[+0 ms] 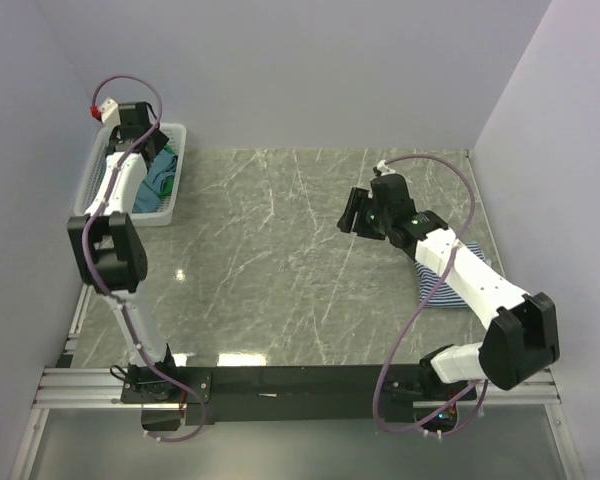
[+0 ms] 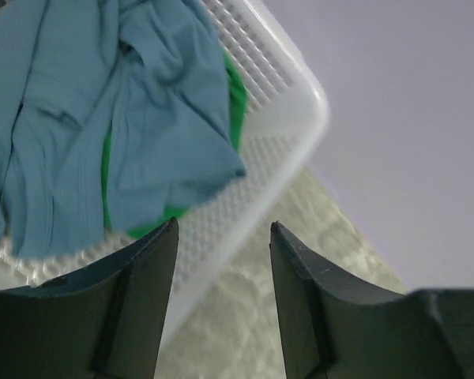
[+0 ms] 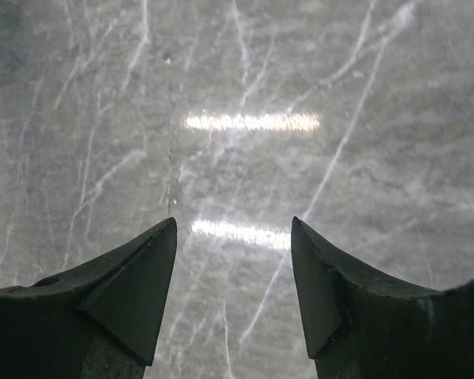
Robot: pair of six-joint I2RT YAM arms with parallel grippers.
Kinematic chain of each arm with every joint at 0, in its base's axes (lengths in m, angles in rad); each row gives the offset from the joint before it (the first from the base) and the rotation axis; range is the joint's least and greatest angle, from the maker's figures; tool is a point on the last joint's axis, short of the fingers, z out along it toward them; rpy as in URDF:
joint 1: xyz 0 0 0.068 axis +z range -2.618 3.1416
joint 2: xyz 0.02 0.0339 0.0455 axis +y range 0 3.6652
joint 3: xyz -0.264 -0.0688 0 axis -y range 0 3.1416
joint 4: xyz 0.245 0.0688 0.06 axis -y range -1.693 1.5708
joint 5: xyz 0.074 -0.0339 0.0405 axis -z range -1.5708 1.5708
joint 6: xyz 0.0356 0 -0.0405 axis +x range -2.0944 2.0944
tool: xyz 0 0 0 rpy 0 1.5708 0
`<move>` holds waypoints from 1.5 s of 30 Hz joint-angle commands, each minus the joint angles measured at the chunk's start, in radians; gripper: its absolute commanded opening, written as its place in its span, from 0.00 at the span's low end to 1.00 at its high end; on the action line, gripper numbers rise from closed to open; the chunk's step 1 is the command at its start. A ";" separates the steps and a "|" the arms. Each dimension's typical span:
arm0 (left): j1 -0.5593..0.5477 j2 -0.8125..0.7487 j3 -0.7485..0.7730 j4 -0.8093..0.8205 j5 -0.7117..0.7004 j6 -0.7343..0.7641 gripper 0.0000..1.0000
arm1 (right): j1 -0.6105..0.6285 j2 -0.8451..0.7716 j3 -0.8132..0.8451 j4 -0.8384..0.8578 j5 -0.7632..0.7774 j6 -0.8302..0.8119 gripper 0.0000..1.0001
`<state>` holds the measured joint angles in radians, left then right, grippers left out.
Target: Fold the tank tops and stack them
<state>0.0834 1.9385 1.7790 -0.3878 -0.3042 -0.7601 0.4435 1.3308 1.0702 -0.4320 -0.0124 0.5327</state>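
Note:
The teal-blue tank top [image 2: 118, 118] lies crumpled in the white lattice basket [image 2: 288, 118], with the green tank top [image 2: 235, 103] showing under its edge. My left gripper [image 2: 223, 229] hovers over the basket's corner, open with nothing between its fingers. From above, that left gripper [image 1: 140, 130] is over the basket [image 1: 92, 172] at the far left, where the teal top [image 1: 160, 182] shows. The navy-and-white striped tank top [image 1: 438, 285] lies on the table at the right, partly under my right arm. My right gripper [image 1: 354, 212] [image 3: 233, 225] is open above bare table, left of the striped top.
The grey marbled table [image 1: 280, 260] stretches between the basket and the striped top. Lilac walls close in on the left, back and right. The arms' mounting rail [image 1: 300, 385] runs along the near edge.

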 commanded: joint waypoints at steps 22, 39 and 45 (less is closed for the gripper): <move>0.053 0.350 0.183 0.001 -0.032 -0.067 0.34 | 0.008 0.189 0.086 0.093 -0.003 -0.039 0.65; 0.069 0.056 0.321 0.009 0.062 0.054 0.00 | 0.008 0.192 0.128 0.084 -0.006 -0.037 0.61; 0.033 -0.133 0.381 0.084 0.140 0.120 0.00 | 0.008 0.174 0.154 0.085 -0.008 -0.040 0.61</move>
<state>0.1452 1.9652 2.0586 -0.4057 -0.2234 -0.7006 0.4458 1.5299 1.1717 -0.3672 -0.0212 0.5037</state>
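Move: The left hand is open above the basket. The teal tank top's middle lies some 17 cm below it and about 4 cm to its left, roughly level fore-and-aft; its far right part is closer. The green top peeks out from underneath, about 1 cm ahead and right under the hand, 18 cm down. The white basket's middle is about 5 cm to the left and 1 cm back. From the right hand the teal top lies roughly 50 cm left, 19 cm ahead and 13 cm below. Down into the basket the left hand drops about 14 cm, easing a few centimetres forward and left with the fingers tipping downward, and shuts on the far right part of the teal tank top. It then climbs, ever faster, some 25 cm with the cloth pinched, fingers swinging back up. The open right hand drifts about 4 cm forward over bare table, dipping nearly 5 cm and partly rising again. ##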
